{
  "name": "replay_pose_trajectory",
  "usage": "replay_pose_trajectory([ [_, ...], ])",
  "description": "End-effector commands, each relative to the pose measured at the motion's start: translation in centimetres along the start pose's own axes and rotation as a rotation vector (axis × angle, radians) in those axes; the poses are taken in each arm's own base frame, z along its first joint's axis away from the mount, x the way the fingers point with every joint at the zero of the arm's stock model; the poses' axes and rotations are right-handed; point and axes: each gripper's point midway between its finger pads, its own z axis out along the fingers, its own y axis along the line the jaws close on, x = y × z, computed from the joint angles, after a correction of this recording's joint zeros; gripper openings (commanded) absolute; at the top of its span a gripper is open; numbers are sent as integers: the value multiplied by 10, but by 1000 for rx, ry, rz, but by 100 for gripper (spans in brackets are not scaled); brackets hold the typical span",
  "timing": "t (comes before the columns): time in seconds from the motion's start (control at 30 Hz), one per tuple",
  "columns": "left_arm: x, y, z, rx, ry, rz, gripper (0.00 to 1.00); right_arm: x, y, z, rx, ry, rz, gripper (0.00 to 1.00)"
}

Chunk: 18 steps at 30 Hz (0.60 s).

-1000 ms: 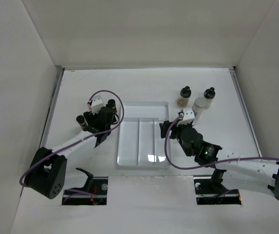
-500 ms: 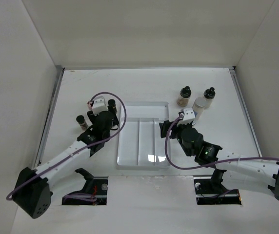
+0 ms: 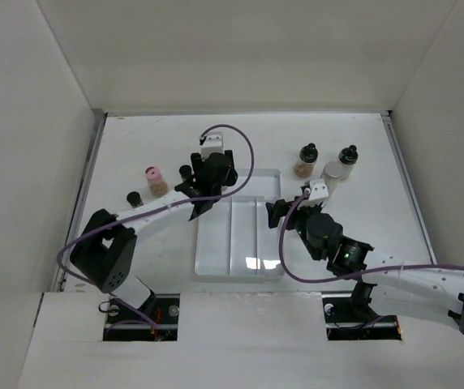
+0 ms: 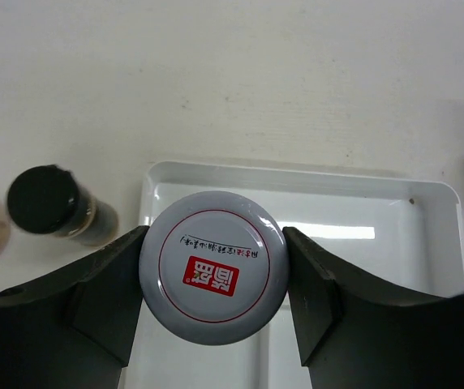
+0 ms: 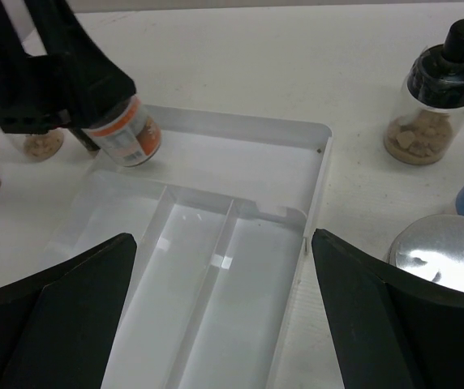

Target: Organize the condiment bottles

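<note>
My left gripper [image 3: 210, 175] [image 4: 212, 271] is shut on a small jar [image 4: 212, 267] [image 5: 126, 130] with a silver cap bearing a red logo and an orange label. It holds the jar over the far left corner of the white divided tray [image 3: 237, 276] [image 4: 297, 171] [image 5: 323, 154]. My right gripper [image 3: 279, 212] [image 5: 222, 243] stands open over the tray's right side, with nothing between its fingers. Left of the tray stand a pink-capped jar [image 3: 154, 179] and two black-capped bottles [image 3: 135, 198] [image 3: 185, 172] [image 4: 49, 203]. To its right are two black-capped bottles [image 3: 306, 160] [image 5: 436, 101] [image 3: 345, 157] and a silver-capped jar [image 3: 330, 172] [image 5: 443, 251].
White walls close in the table on the left, back and right. The tray has long compartments with low dividers [image 5: 216, 243]. The right-hand bottles stand close to my right wrist.
My left gripper closed on the silver-capped jar left of the tray, then carried it up and right to the tray's far left corner. That uncovered the pink-capped jar. The right arm barely moved.
</note>
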Motion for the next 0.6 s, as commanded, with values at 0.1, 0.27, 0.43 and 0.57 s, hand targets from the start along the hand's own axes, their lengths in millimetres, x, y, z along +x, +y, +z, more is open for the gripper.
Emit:
replay_pose_trajectory([
  [0.1, -45, -23, 27, 47, -119, -61, 34, -13, 7, -1, -29, -45, 43, 97],
  [0.27, -19, -20, 39, 21, -82, -30, 35, -13, 5, -2, -25, -47, 44, 97],
  [0.43, -6, -13, 42, -17, -79, -17, 65, -15, 3, -3, -22, -53, 52, 98],
  [0.57, -24, -15, 23, 11, -126, -48, 86, -16, 2, -2, -19, -54, 53, 98],
])
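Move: The left hand holds the grey-lidded bottle over its place, the left end of the tray's rear compartment, about 2 cm ahead and 9 cm below. The short black-capped bottle stands some 9 cm to the left and 3 cm ahead; the pink-capped bottle is level with the hand, roughly 18 cm left, both about 9 cm lower. From the right hand that place lies some 10 cm ahead, 20 cm left and 13 cm below. Left hand lowers the grey-lidded bottle about 6 cm, easing forward, opens to release it, then starts rising. ##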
